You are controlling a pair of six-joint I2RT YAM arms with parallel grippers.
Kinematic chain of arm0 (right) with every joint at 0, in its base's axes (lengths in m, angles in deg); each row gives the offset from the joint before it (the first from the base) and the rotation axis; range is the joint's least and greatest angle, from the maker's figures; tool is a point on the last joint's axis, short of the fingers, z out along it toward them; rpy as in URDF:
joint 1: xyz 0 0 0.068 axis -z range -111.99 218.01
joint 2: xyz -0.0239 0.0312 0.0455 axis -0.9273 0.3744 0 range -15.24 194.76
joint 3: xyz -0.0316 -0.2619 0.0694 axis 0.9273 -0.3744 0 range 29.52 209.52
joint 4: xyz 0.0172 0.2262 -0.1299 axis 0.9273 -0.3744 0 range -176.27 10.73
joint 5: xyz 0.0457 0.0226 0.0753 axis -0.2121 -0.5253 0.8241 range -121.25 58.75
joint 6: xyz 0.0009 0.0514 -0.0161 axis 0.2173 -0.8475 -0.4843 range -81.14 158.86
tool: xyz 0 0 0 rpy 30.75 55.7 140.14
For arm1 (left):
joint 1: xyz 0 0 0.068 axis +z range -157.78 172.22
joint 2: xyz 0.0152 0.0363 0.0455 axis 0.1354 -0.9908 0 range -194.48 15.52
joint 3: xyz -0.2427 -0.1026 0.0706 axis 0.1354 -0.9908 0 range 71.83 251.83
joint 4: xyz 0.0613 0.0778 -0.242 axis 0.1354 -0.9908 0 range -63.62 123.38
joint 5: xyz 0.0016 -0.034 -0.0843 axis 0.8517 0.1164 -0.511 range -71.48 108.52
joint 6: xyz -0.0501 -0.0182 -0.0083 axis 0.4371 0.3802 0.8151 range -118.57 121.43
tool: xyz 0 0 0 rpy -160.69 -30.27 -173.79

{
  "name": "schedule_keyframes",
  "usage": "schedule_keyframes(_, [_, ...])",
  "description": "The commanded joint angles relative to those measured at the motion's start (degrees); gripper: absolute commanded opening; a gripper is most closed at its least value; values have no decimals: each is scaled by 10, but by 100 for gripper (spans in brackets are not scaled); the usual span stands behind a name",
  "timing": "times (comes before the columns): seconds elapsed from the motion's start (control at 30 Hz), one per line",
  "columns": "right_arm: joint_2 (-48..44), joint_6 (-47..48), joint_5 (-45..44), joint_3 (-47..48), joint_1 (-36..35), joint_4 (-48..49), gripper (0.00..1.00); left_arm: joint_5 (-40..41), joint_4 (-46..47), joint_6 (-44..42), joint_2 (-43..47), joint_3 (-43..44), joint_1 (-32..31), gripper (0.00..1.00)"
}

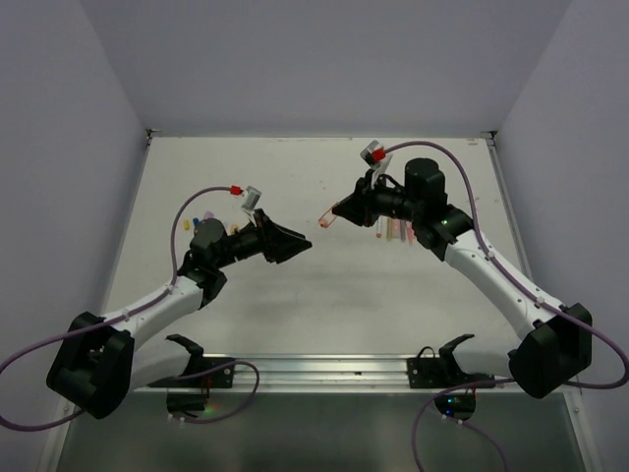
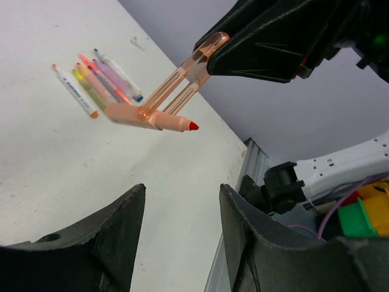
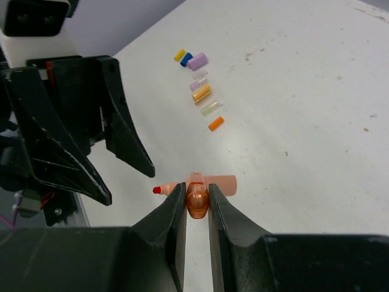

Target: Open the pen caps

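Note:
My right gripper (image 3: 196,194) is shut on a translucent orange pen cap (image 3: 197,202), held above the table. An uncapped peach pen (image 3: 220,184) with a bare red tip lies crosswise at the cap's far end. Its rear end is blurred, and I cannot tell what holds it there. In the left wrist view the same cap (image 2: 176,85) and pen (image 2: 167,122) hang ahead of my left gripper (image 2: 182,188), which is open, empty and apart from the pen. From above, the left gripper (image 1: 287,242) faces the right gripper (image 1: 341,210), with the pen (image 1: 323,222) between them.
Several loose caps (image 3: 202,93) in yellow, blue, lilac, pink and orange lie in a row on the white table (image 3: 304,91), beyond the left gripper. Several pens (image 2: 91,82) lie side by side under the right arm (image 1: 482,261). Grey walls enclose the table.

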Motion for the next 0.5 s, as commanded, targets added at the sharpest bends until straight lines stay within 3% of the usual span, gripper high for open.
schedule_keyframes(0.0, [12,19,-57,8,-3,-12,0,99,-126,-59,37,31,0,56])
schedule_keyframes(0.3, [71,52,-154,10,-41,-48,0,359,-439,-133,95,115,1,81])
schedule_keyframes(0.47, [98,56,-189,10,-45,-49,0,444,-562,-160,107,182,5,98])
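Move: The right fingers already hold the opened orange highlighter, its body about 4 cm to their left. The row of opened pens lies some 8 cm ahead, 18 cm right and 27 cm below the right hand; its nearest, an orange-ended marker, is about 5 cm left of the row's middle. From the empty left hand the highlighter is roughly 5 cm ahead, 5 cm right and 4 cm above; the orange cap is about 12 cm ahead, 15 cm left and 22 cm below. Keeping its pinch on the clear orange end, the right hand lowers the highlighter some 8 cm towards the bare table, easing a little forward as its fingers tip farther down. Already clear of the pen, the left hand backs away to its left and forward, about 10 cm in all and slightly down, spreading its half-open fingers nearly wide while the wrist swings counter-clockwise some 30 degrees and the fingertips dip. ##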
